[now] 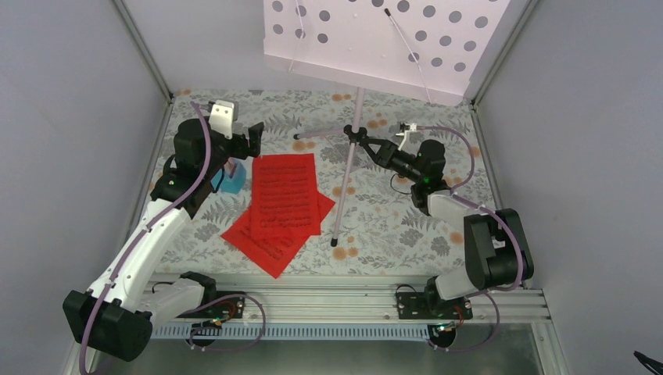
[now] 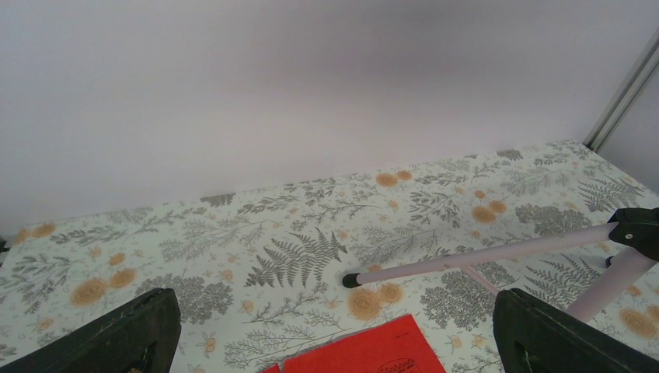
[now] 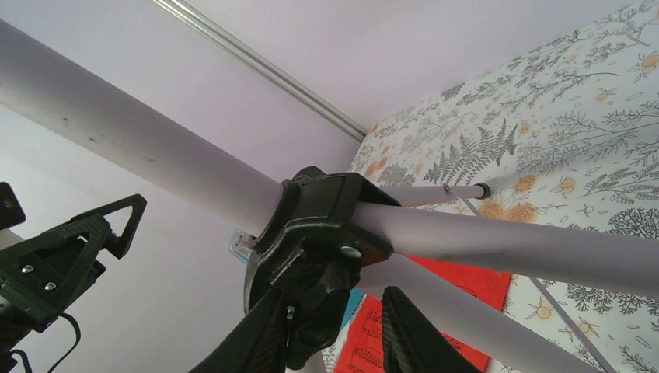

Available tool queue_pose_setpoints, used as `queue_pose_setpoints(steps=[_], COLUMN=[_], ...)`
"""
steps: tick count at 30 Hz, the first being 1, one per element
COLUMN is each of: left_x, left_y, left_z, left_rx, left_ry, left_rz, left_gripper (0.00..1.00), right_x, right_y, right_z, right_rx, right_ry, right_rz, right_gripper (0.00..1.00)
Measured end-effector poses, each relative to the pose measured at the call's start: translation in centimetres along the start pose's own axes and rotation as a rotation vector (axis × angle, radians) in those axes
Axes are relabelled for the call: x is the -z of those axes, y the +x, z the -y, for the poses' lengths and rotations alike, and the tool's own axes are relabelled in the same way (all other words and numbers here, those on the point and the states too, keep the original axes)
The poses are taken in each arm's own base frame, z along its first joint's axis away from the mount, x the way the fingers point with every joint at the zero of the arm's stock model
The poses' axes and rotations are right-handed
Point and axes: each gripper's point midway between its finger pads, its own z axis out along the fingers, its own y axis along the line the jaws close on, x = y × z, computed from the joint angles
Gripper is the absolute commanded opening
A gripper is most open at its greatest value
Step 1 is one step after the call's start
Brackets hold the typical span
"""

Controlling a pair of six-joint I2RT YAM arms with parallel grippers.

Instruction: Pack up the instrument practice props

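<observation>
The lilac music stand (image 1: pixel 375 39) stands at the back, its perforated desk high over the table and its legs spread from a black hub (image 3: pixel 319 210). My right gripper (image 1: pixel 371 146) reaches this hub. Its jaws flank the hub's black knob (image 3: pixel 330 299): the left finger touches it and a gap shows beside the right one. Red sheet-music pages (image 1: pixel 281 199) lie fanned on the cloth at centre left. The light-blue metronome (image 1: pixel 234 181) sits half hidden under my left arm. My left gripper (image 2: pixel 342 342) is open and empty above the pages' far edge (image 2: pixel 373 353), facing a stand leg (image 2: pixel 482 256).
A floral cloth (image 1: pixel 406 219) covers the table. Grey walls and metal corner posts (image 1: pixel 145 47) close it in on three sides. The mounting rail (image 1: pixel 328 301) with both arm bases runs along the near edge. One stand leg (image 1: pixel 338 211) reaches forward beside the pages.
</observation>
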Motion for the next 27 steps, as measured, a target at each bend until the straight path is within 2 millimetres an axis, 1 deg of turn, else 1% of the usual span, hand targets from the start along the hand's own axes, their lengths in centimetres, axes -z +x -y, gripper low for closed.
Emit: queue_pose_setpoints(steps=[5, 11, 15, 21, 27], left_x=[-0.05, -0.04, -0.06, -0.16, -0.18], left_y=[0.04, 0.15, 0.22, 0.33, 0.36], left_z=[0.0, 0.02, 0.02, 0.01, 0.01], left_rx=[0.0, 0.0, 0.0, 0.0, 0.0], left_ry=[0.0, 0.002, 0.001, 0.001, 0.001], left_rz=[-0.002, -0.006, -0.008, -0.013, -0.013], left_gripper=[1.0, 1.0, 1.0, 1.0, 1.0], right_x=[0.0, 0.01, 0.03, 0.05, 0.22], right_y=[-0.15, -0.14, -0.14, -0.28, -0.36], right_z=[-0.34, -0.4, -0.27, -0.24, -0.29], right_rx=[0.012, 0.038, 0.116, 0.331, 0.641], right_ry=[-0.014, -0.016, -0.006, 0.047, 0.164], right_rz=[0.004, 0.002, 0.003, -0.018, -0.021], right_gripper=[0.14, 0.08, 0.06, 0.07, 0.07])
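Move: The stand's black clamp knob sits practically between the right fingertips, about 1 cm ahead and 1 cm to the left, at their height. The foot of the stand's leftward leg lies roughly 7 cm ahead and 21 cm left, some 25 cm below; the upper red sheet is 26 cm left and 14 cm back, also about 25 cm down. From the left hand the knob is some 26 cm right, 2 cm ahead and 10 cm lower. Staying almost in place, the right hand first shuts its partly open fingers onto the clamp knob, pinching it from both sides. Then it rolls about its own pointing line, counter-clockwise as seen from behind the hand, nearly 40 degrees and gathering speed, with the knob kept between the fingers. ##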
